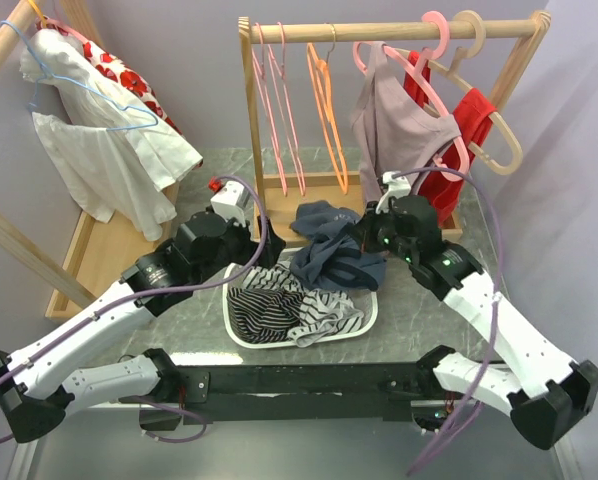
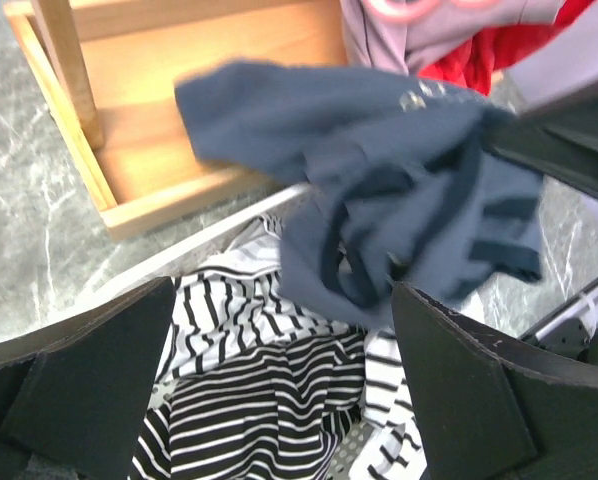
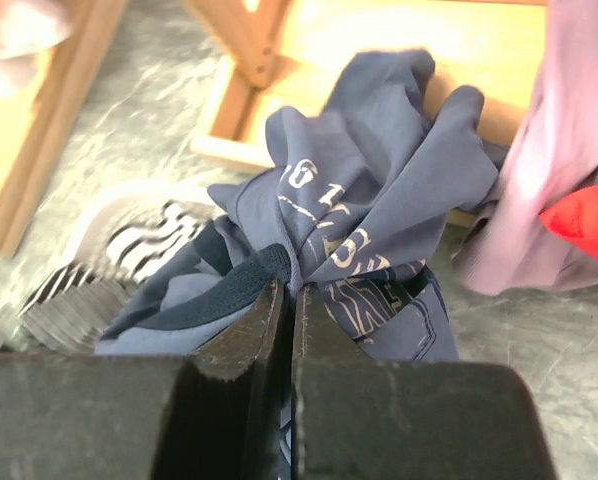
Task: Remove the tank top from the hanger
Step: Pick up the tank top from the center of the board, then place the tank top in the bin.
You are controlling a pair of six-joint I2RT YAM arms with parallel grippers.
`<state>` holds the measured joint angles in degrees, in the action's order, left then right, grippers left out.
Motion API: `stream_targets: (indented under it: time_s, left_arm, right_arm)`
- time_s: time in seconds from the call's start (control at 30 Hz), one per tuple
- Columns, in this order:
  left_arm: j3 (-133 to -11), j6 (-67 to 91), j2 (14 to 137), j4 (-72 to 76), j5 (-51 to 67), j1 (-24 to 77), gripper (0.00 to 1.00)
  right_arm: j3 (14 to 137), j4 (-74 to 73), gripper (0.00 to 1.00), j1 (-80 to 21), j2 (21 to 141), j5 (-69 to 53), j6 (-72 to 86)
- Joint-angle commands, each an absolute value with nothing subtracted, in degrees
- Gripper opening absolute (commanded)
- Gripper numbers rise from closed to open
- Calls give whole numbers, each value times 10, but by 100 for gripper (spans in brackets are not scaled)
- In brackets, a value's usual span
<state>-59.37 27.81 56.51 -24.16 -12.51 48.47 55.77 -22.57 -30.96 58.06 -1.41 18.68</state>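
A mauve tank top [image 1: 394, 125] hangs on a pink hanger [image 1: 434, 90] at the right end of the wooden rail; its hem shows in the wrist views [image 3: 559, 150] [image 2: 379, 30]. My right gripper [image 1: 364, 237] [image 3: 289, 295] is shut on a fold of a crumpled navy printed garment [image 1: 334, 250] [image 3: 369, 200] [image 2: 399, 190], held just above the white tray [image 1: 229, 310]. My left gripper [image 1: 269, 255] [image 2: 279, 400] is open, its wide fingers [image 2: 79, 390] in the air near the tray's back edge, well above the striped clothes [image 2: 259, 390] [image 1: 279, 305], touching nothing.
A red garment [image 1: 459, 150] hangs beside the mauve top on a beige hanger [image 1: 499, 140]. Empty pink [image 1: 274, 110] and orange [image 1: 327, 110] hangers hang on the rail. The rack's wooden base [image 2: 179, 100] lies behind the tray. A white floral garment [image 1: 109, 130] hangs on the left rack.
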Motion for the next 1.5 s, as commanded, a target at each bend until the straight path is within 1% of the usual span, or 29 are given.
stream_targets:
  time_s: [0.0, 0.03, 0.1, 0.13, 0.2, 0.27, 0.33, 0.37, 0.57, 0.7, 0.8, 0.87, 0.93, 1.07, 1.23, 1.33, 1.47]
  left_arm:
    - [-626, 265, 559, -214, -146, 478, 97]
    - [-624, 266, 557, -207, -147, 478, 99]
    - [-623, 265, 555, -200, -145, 476, 99]
    - [-623, 266, 555, -199, -145, 476, 99]
    - [-626, 266, 558, -198, -142, 475, 99]
    - [-625, 275, 557, -196, -145, 475, 99]
    - [-618, 280, 553, -190, -151, 475, 99]
    - [-615, 281, 548, -186, -154, 475, 100]
    - [-613, 280, 535, -181, -178, 475, 99]
    - [-612, 279, 529, -180, -181, 475, 99]
    - [-608, 279, 530, -178, -177, 475, 99]
    - [-607, 279, 532, -178, -175, 475, 99]
    - [-606, 279, 536, -173, -173, 475, 99]
    - [-616, 278, 543, -171, -171, 475, 99]
    - [-614, 275, 541, -163, -170, 475, 99]
    - [-610, 273, 534, -162, -172, 475, 99]
    - [-602, 271, 526, -162, -178, 475, 99]
  right_arm:
    - [597, -275, 0, -308, 545, -82, 146]
    - [605, -296, 0, -308, 540, -108, 138]
    - [609, -315, 0, -308, 519, -137, 129]
    - [607, -317, 0, -309, 511, -186, 117]
    - [607, -314, 0, -309, 488, -228, 114]
    - [614, -316, 0, -309, 486, -317, 115]
    - [641, -323, 0, -308, 493, -370, 120]
    - [652, -326, 0, -308, 502, -433, 117]
    - [710, -371, 0, -310, 504, -501, 84]
    - [734, -465, 0, -310, 519, -489, 39]
    - [758, -501, 0, -310, 522, -488, 5]
    - [767, -490, 0, -310, 513, -498, 6]
    - [776, -443, 0, -310, 504, -529, 25]
    - [790, -410, 0, -309, 499, -490, 43]
    - [761, -415, 0, -310, 547, -476, 44]
    - [732, -411, 0, -310, 587, -433, 50]
    - [672, -337, 0, -309, 610, -384, 75]
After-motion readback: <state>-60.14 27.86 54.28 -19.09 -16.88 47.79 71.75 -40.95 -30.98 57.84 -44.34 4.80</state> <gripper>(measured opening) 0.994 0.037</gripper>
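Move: My right hand already grips the dark blue tank top, lifted clear. The white basket's middle lies about 13 cm back, 11 cm to this hand's left and 16 cm below; the striped tops fill it, at roughly 14 back, 12 left and 15 below. The wooden rack base is some 8 cm ahead, 3 right and 16 below. From my left hand the basket's middle is around 11 cm back, 6 right and 16 below. Keeping the tank top pinched in its shut fingers, my right hand draws it back about 16 cm and up some 12, drifting a little left while it swings nearly 50 degrees counter-clockwise, then turns round and comes forward and down about 4 cm with the cloth over the basket. My empty left hand rises about 4 cm out of the way, its fingers still wide open. ##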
